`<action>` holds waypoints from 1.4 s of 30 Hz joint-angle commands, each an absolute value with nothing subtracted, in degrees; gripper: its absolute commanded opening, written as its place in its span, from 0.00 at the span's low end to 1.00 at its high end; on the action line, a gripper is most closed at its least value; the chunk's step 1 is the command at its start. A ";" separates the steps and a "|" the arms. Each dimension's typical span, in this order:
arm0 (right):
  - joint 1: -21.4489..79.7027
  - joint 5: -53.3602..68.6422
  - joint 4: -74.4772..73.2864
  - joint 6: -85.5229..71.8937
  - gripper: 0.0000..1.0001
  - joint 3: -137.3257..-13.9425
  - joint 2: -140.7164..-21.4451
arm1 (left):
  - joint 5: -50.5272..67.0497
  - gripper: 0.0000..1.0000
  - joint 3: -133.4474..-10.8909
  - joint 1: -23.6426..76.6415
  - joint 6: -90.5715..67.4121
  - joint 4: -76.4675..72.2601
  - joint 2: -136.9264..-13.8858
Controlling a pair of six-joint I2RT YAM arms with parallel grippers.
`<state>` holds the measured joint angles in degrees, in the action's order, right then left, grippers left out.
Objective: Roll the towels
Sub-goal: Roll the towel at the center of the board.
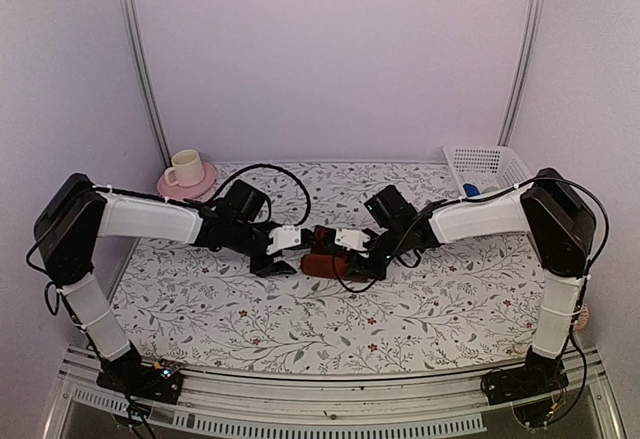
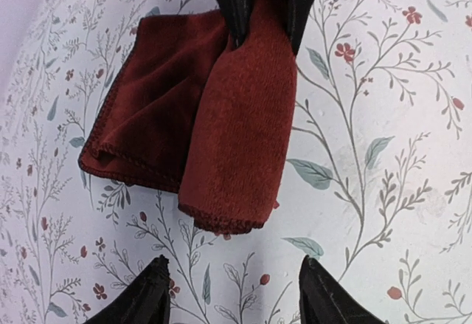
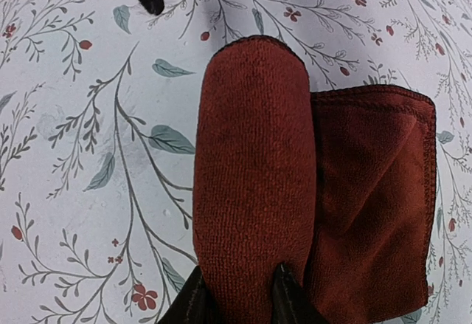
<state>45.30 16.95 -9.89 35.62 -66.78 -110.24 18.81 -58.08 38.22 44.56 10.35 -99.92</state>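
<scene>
A dark maroon towel (image 1: 318, 262) lies on the floral table covering between the two arms. One side of it is wound into a thick roll (image 2: 243, 117) and the flat part (image 2: 147, 110) still lies spread beside the roll. My right gripper (image 3: 240, 280) is shut on one end of the roll (image 3: 251, 154). At the other end my left gripper (image 2: 233, 265) stands open just off the roll, with only the table covering between its fingers. In the top view the left gripper (image 1: 288, 244) and right gripper (image 1: 347, 244) face each other across the towel.
A cream-white cup on a pink saucer (image 1: 187, 172) stands at the back left. A white basket (image 1: 485, 167) sits at the back right with a small blue item (image 1: 470, 190) in it. The floral covering (image 1: 200, 309) reaches to the table's edges.
</scene>
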 commanded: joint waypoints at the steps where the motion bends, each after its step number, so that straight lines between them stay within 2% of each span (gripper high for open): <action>1: 44.21 27.24 -20.49 32.59 0.29 -72.10 -113.38 | 12.53 0.60 -53.66 43.24 47.74 -2.42 -97.03; 7: 42.62 34.48 -27.20 31.50 0.29 -75.91 -115.64 | 8.66 0.60 -49.73 47.62 49.68 -7.37 -96.05; 20: 37.78 41.35 -28.98 25.52 0.30 -76.39 -119.80 | 3.45 0.59 -50.48 52.01 51.37 -9.61 -100.45; 42: 35.53 40.74 -32.95 26.01 0.31 -82.85 -126.09 | -3.39 0.55 -52.43 53.61 54.72 -12.43 -107.49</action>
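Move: The free left end of the towel roll lies about 4 cm to the right of my open left hand, 2 cm nearer my base and some 4 cm lower. My right hand already grips the roll's other end; that free left end is roughly 8 cm to its left. The unrolled flap lies flat along the roll's far side, its middle about 6 cm ahead and 5 cm left of my right hand. I keep my right pinch on the roll and turn that wrist some 35 degrees, its top going forward over the flap, easing the hand back 2 cm, then forward again and slightly down. Meanwhile I carry my left hand, fingers staying open, about 5 cm right, a little back and finally down until they straddle the roll's left end, tilting the fingertips forward. ##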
